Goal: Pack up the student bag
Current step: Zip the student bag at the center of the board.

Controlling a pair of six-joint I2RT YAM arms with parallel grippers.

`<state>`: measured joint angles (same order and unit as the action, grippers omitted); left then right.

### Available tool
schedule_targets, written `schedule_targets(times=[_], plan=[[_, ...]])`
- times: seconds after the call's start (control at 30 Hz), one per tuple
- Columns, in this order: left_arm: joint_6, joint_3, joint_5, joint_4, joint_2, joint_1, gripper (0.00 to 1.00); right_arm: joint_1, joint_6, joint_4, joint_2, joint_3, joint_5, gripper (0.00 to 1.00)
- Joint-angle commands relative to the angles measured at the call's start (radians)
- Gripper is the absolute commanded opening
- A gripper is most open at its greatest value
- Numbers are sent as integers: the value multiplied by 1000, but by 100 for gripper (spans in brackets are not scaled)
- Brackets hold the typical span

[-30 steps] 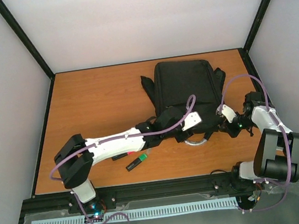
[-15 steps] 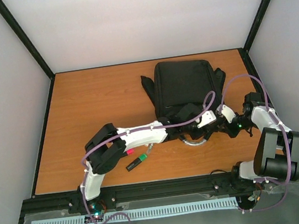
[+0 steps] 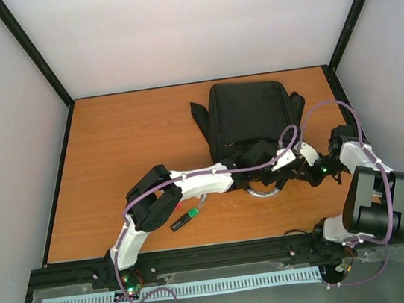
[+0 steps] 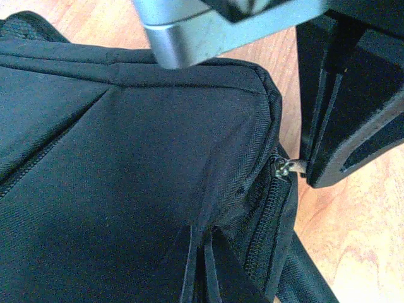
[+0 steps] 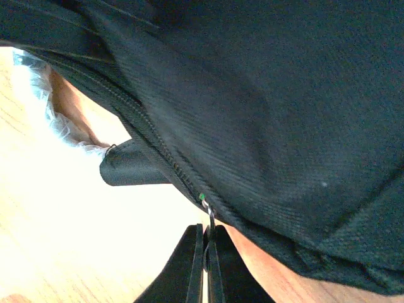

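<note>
The student bag point(image 3: 249, 114) is a large black backpack lying flat at the back centre of the table, its grey loop handle point(image 3: 265, 191) facing me. My right gripper point(image 3: 307, 172) is at the bag's near right corner, shut on a small metal zip pull point(image 5: 208, 218). In the right wrist view its gripper point(image 5: 206, 252) pinches the pull tightly. My left gripper point(image 3: 271, 173) lies just left of it on the bag. In the left wrist view its gripper point(image 4: 203, 271) appears shut on a fold of the bag's fabric point(image 4: 126, 177). The zip pull point(image 4: 287, 167) and the right gripper's fingers point(image 4: 341, 126) also show there.
A black marker with a green cap point(image 3: 185, 218) lies on the wood near the front edge, under my left forearm. The orange-brown table point(image 3: 126, 147) is bordered by black rails and grey walls.
My left arm has reached further right and its elbow has swung in. Its gripper moved from the bag's near middle to the near right corner beside the right gripper, which held still.
</note>
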<state>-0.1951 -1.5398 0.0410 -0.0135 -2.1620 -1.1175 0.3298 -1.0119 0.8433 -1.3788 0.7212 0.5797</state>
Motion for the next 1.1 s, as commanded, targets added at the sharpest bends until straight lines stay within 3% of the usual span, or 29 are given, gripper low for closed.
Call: schedule_targets(times=[0.0,0.2,0.7,1.07], plan=[[2,-5,27,68,52,-13,1,42,-19,58,-59,46,29,3],[6,60,-38,60,119,-21,1,114,-66,62,-157,112,-2,3],[10,153,-71,55,188,-72,1,123,3,13,-416,369,-23,3],[7,176,-51,64,208,-77,1,122,59,-32,-480,417,-6,8]])
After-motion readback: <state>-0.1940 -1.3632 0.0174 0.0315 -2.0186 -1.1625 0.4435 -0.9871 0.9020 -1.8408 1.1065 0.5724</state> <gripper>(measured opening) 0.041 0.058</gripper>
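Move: The right hand already grips the zipper pull, its slider about 1 cm ahead and 1 cm left of the fingers. The bag's right side, where it is taken, is roughly 9 cm ahead and 2 cm right, about level in height. The bag's handle is some 5 cm back and 12 cm left, 3 cm lower. From the left hand, shut on bag fabric, the slider is about 1 cm back, 6 cm right and 3 cm below. Rightward first and then mainly forward, sinking slightly, the right hand draws the zipper pull around the corner and along the bag's right side, nearly 10 cm in all. The left hand, still pinching the bag fabric, lifts a little and tugs it about 4 cm back and slightly left, against the right hand's pull. ##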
